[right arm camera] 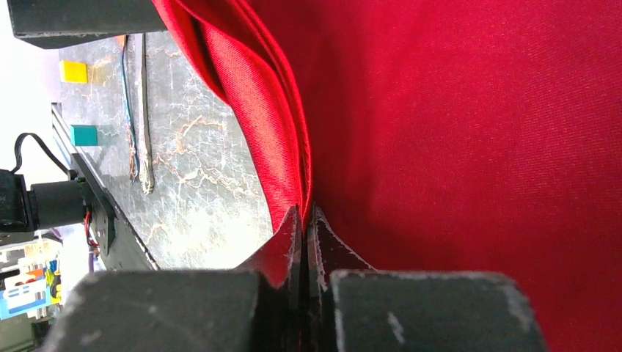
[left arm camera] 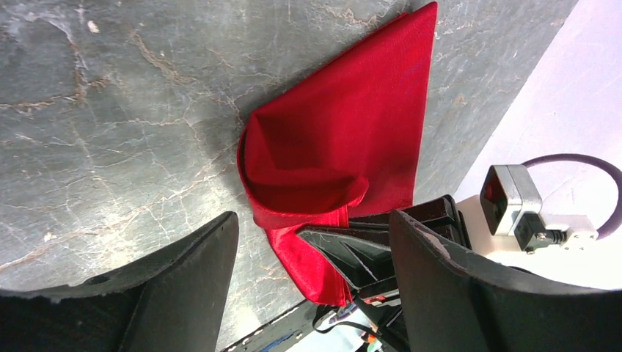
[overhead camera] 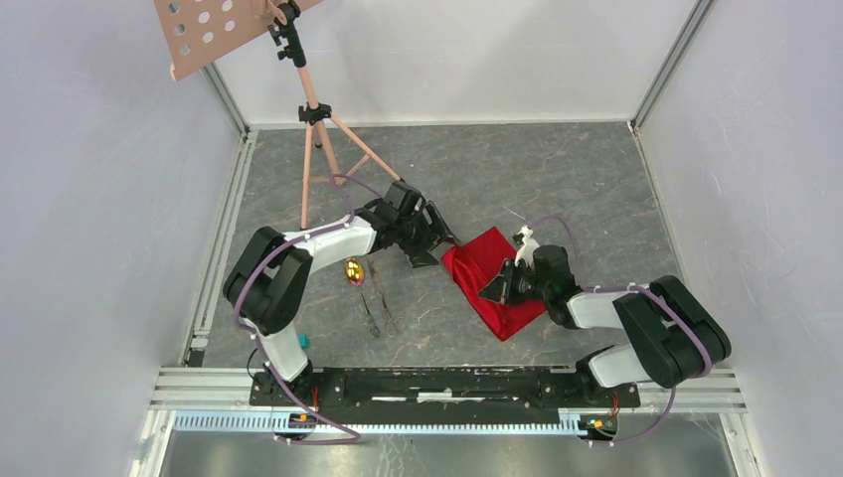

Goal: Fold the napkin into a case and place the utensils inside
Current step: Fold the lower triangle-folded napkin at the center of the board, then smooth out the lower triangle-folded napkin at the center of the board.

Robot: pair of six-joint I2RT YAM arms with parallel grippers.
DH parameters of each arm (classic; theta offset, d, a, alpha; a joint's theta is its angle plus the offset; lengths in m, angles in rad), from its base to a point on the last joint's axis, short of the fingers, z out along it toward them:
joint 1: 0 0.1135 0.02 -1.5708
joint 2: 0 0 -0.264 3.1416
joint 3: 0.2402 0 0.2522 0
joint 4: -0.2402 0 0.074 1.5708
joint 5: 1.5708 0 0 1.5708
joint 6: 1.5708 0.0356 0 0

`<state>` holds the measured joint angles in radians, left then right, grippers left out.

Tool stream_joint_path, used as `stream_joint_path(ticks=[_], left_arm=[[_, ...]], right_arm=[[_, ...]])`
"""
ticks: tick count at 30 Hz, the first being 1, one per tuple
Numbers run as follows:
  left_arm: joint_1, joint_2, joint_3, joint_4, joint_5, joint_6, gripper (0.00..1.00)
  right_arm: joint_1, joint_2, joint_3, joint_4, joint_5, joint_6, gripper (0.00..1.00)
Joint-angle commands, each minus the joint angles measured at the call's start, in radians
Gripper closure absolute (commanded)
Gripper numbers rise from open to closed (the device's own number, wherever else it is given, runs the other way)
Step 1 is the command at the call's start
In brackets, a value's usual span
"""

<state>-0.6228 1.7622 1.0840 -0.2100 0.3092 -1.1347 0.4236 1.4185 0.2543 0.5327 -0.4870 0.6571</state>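
The red napkin (overhead camera: 494,280) lies folded in a long, narrow shape right of centre, with one layer bulging up into an open pocket (left arm camera: 304,172). My right gripper (right arm camera: 306,218) is shut on the napkin's folded edge (right arm camera: 282,125), with red cloth pinched between its tips. My left gripper (overhead camera: 437,248) hovers open at the napkin's upper left corner, nothing between its fingers (left arm camera: 187,282). The utensils lie left of the cloth: a gold spoon (overhead camera: 352,270) and thin dark pieces (overhead camera: 376,303), also seen as dark pieces (right arm camera: 139,110) in the right wrist view.
A pink tripod stand (overhead camera: 316,149) rises at the back left, behind the left arm. Small yellow (right arm camera: 73,71) and teal (right arm camera: 84,135) blocks sit near the black front rail (overhead camera: 437,383). White walls enclose the table on three sides.
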Motion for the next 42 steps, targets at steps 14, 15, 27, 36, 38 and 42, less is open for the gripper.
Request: stream_joint_path(ticks=[14,15,27,36,38,42], left_arm=[[-0.008,-0.059,-0.092,0.197,0.021,-0.025,0.57],[-0.008,-0.057,-0.099,0.207,0.029,-0.03,0.65],[-0.002,0.045,-0.109,0.443,0.113,-0.095,0.86],[0.014,0.145,-0.092,0.543,0.145,-0.126,0.89],[0.02,0.163,-0.086,0.55,0.145,-0.119,0.89],[0.036,0.203,-0.071,0.561,0.151,-0.106,0.91]], right_arm=[[-0.044,0.034,0.014,-0.023,0.033,-0.061,1.0],[-0.044,0.036,0.014,-0.023,0.033,-0.063,1.0],[-0.045,0.036,0.041,-0.058,0.034,-0.081,1.0],[-0.045,0.029,0.07,-0.096,0.025,-0.092,1.0],[-0.045,0.025,0.075,-0.105,0.025,-0.098,1.0],[-0.046,0.008,0.096,-0.149,0.03,-0.121,0.97]])
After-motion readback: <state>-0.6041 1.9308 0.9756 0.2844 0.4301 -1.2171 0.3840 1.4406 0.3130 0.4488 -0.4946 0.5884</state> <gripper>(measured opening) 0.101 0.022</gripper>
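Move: The raised fold at the napkin's left end lies about 4 cm to the right of my left hand, 2 cm ahead and 4 cm below its open fingers. The napkin's far corner is some 10 cm right and 5 cm ahead; the knife lies roughly 13 cm left and 9 cm back. From my right hand, which already pinches the crease, that fold is about 5 cm left, 7 cm ahead and slightly higher. I nearly shut my left fingers first, almost in place, then swing them about 3 cm right and 2 to 3 cm forward, rising a little before dipping some 3.5 cm to the raised fold at the napkin's left end, while they tilt flatter by some 15 degrees. My right hand keeps its pinch on the crease and eases the cloth about 1.5 cm, forward and slightly right. ##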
